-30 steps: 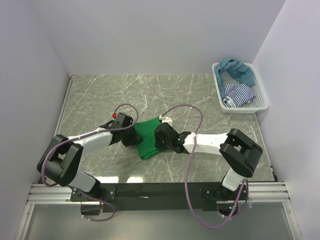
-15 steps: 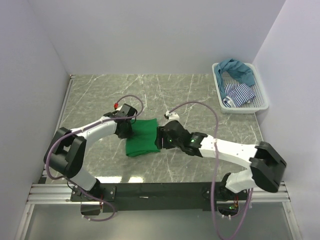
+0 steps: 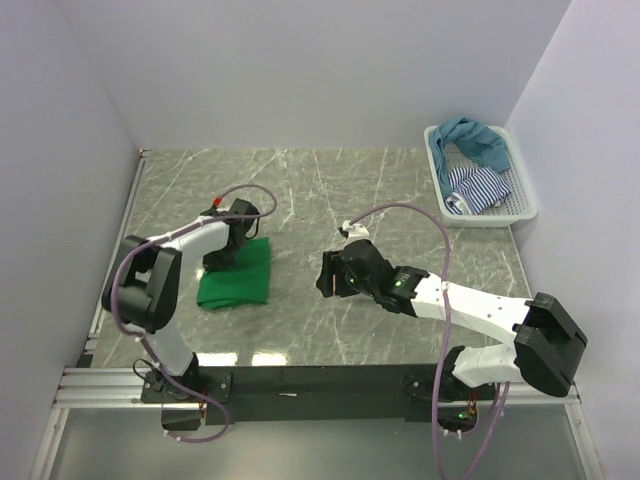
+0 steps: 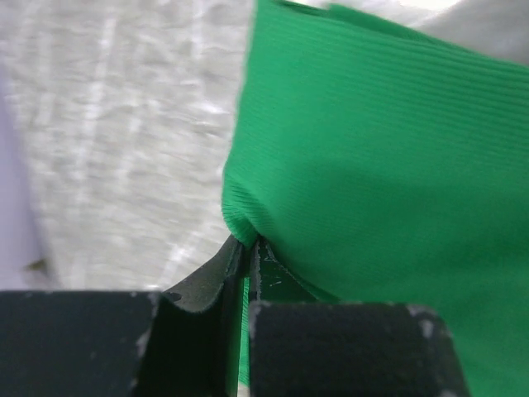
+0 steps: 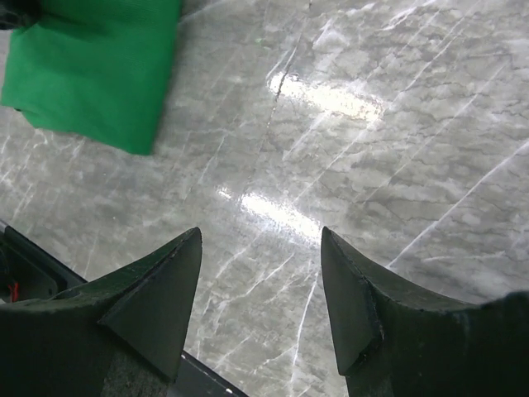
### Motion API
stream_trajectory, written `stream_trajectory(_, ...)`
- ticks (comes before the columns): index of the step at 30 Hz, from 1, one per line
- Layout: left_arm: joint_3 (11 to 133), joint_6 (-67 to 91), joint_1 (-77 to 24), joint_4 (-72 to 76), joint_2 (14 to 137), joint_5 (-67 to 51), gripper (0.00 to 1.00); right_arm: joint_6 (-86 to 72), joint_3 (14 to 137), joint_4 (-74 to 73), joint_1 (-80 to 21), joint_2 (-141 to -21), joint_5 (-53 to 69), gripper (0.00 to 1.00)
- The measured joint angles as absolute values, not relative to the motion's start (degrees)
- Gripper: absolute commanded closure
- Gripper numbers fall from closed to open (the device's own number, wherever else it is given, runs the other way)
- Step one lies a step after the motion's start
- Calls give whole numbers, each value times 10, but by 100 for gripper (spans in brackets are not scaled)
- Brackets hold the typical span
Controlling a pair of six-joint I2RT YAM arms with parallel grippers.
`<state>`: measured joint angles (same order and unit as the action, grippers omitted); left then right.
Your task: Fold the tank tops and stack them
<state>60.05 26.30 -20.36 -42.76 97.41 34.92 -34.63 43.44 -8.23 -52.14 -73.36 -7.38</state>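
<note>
The bright green tank top [image 3: 240, 280] lies folded into a compact rectangle on the left half of the table. My left gripper [image 3: 222, 256] sits at its far left corner, shut on a fold of the green fabric [image 4: 372, 149], which is pinched between the fingertips [image 4: 246, 245]. My right gripper [image 3: 325, 281] hovers over bare marble to the right of the top, open and holding nothing [image 5: 260, 273]; the green top [image 5: 91, 66] shows at its upper left. The teal-blue tank top [image 3: 475, 140] and the striped tank top [image 3: 475, 188] lie bunched in the basket.
A white mesh basket [image 3: 524, 207] stands at the back right corner against the right wall. White walls enclose the grey marble table [image 3: 330, 190] on three sides. The black rail [image 3: 320, 382] with both arm bases runs along the near edge.
The left gripper has shut on the green top and dragged it leftward. The right gripper has opened, released the top and pulled away to the right.
</note>
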Motion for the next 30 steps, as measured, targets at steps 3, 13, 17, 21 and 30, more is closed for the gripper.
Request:
stream_trajectory(3, 594, 232, -187, -429, 1009, 396, 99, -346, 427, -72, -515, -734, -66, 34)
stream_trajectory(13, 562, 157, -85, -407, 1023, 505, 99, -343, 397, -64, -480, -726, -50, 34)
stream_trajectory(17, 559, 138, -77, -381, 1034, 544, 99, -341, 381, -52, -460, -708, -41, 34)
stream_trajectory(21, 559, 111, -48, -360, 1037, 566, 99, -340, 371, -51, -445, -704, -35, 35)
stream_trajectory(30, 615, 61, 2, -347, 1052, 601, 93, -340, 361, -49, -435, -701, -29, 35)
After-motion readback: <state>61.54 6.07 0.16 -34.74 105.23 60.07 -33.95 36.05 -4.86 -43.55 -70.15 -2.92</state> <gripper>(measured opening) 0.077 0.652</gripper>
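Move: The folded green tank top is already pinched at its left side; its middle lies about 8 cm to the right of the left hand, 1 cm back and 2 cm below. The table's left edge, towards which the cloth goes over bare marble, is some 23 cm straight to the left, its front edge about 25 cm straight back. From the empty right hand the tank top is roughly 22 cm to the left, 2 cm ahead and 9 cm lower. The green tank top, still pinched by its left side in the shut left fingers, is drawn about 17 cm left towards the table's left edge, the hand dipping and easing back slightly at first, then rising and coming forward again while its fingers tip some 30 degrees up to the left. The right hand, open and empty, drifts about 4 cm right, away from the cloth, and sinks a little. ##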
